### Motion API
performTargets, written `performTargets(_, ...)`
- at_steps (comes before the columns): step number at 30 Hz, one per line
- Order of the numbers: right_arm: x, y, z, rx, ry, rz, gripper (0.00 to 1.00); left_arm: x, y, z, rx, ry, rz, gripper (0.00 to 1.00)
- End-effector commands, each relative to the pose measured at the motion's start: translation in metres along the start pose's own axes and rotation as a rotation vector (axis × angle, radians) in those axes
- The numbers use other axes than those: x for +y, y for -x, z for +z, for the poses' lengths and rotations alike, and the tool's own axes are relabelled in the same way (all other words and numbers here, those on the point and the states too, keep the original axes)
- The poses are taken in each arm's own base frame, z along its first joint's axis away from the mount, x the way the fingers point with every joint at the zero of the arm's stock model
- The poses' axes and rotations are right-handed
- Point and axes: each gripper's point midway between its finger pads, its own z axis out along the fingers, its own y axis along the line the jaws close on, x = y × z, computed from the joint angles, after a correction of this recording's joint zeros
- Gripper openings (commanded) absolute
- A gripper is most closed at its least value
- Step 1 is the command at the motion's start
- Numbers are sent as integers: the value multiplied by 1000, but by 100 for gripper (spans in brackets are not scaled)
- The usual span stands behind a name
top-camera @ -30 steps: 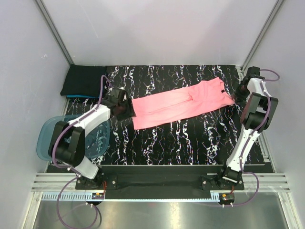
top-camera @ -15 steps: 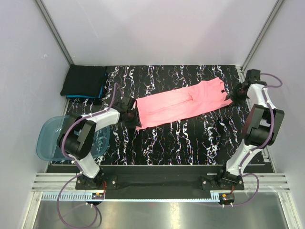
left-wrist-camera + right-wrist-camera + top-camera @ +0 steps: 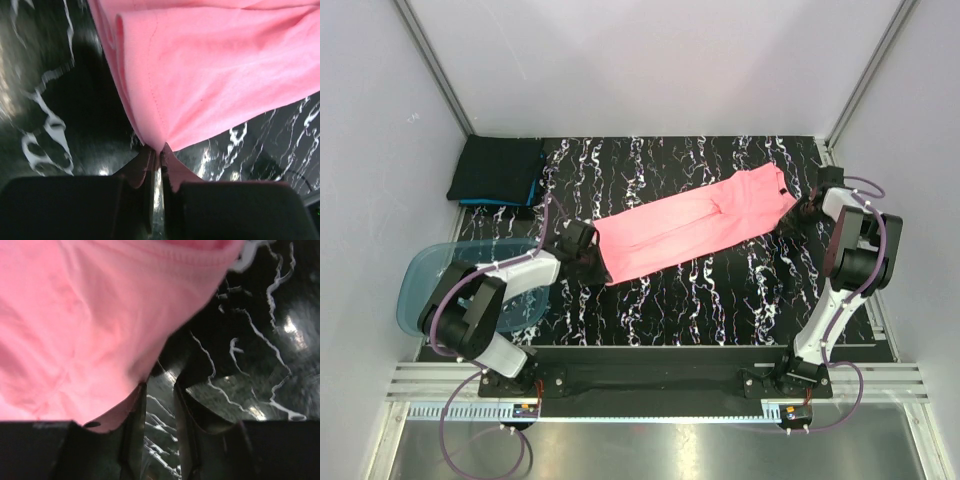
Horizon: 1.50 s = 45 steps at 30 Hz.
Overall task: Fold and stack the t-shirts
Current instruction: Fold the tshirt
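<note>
The salmon-pink t-shirt (image 3: 690,225), folded into a long strip, lies slantwise across the black marbled table. My left gripper (image 3: 592,262) sits low at its near-left end. In the left wrist view the jaws (image 3: 160,150) are pinched shut on a corner of the pink cloth (image 3: 215,75). My right gripper (image 3: 798,212) is at the shirt's far-right end, by the dark neck label (image 3: 783,191). In the right wrist view its fingers (image 3: 160,385) stand slightly apart. Bare table shows between them, and the pink cloth (image 3: 90,315) lies against the left finger only.
A folded black t-shirt on a teal-blue one (image 3: 496,170) lies at the back-left corner. The translucent blue tub (image 3: 425,285) hangs over the table's left edge beside the left arm. White walls close in on three sides.
The left gripper has closed onto the shirt's left corner and slid slightly toward the near side. The right gripper has moved left and nearer, up against the shirt's right end.
</note>
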Motion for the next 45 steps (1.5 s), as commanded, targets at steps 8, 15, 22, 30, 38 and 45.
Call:
performTargets(8, 42, 56, 46, -35, 159, -89, 36, -55, -91, -19, 90, -196, -157, 27)
performTargets(15, 68, 76, 48, -18, 225, -126, 37, -140, -105, -54, 107, -348, -124, 43)
performTargets(22, 40, 81, 0, -51, 31, -25, 36, -134, -33, -75, -55, -169, 164, 49)
performTargets(30, 89, 76, -44, -98, 267, 18, 8, -67, 51, -40, -91, 78, 252, 49)
performTargets(38, 91, 70, 3, -41, 331, 17, 6, -25, 74, -13, -50, 153, 221, 53)
performTargets(45, 61, 73, 34, -37, 184, -1, 6, -2, 76, -5, -14, 233, 233, 55)
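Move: The left hand already pinches the t-shirt's near left corner and takes it to bare table about 10 cm back and 10 cm right. The shirt's far left corner lies some 17 cm ahead and 4 cm left of this hand; the tub's middle is about 38 cm left and 3 cm back. From the half-open right hand, the shirt's right end is about 7 cm straight ahead, its far right corner roughly 17 cm ahead and 7 cm left, all near fingertip height. Back and to the right along the table, the left hand drags the pinched corner, lets go, rises about 13 cm and swings forward-left, then down to the far left corner with open fingers. Meanwhile the right hand skims forward some 11 cm along the shirt's right end, draws back a little, shuts on its edge, lifts, eases forward and lowers again, keeping its pinch. ##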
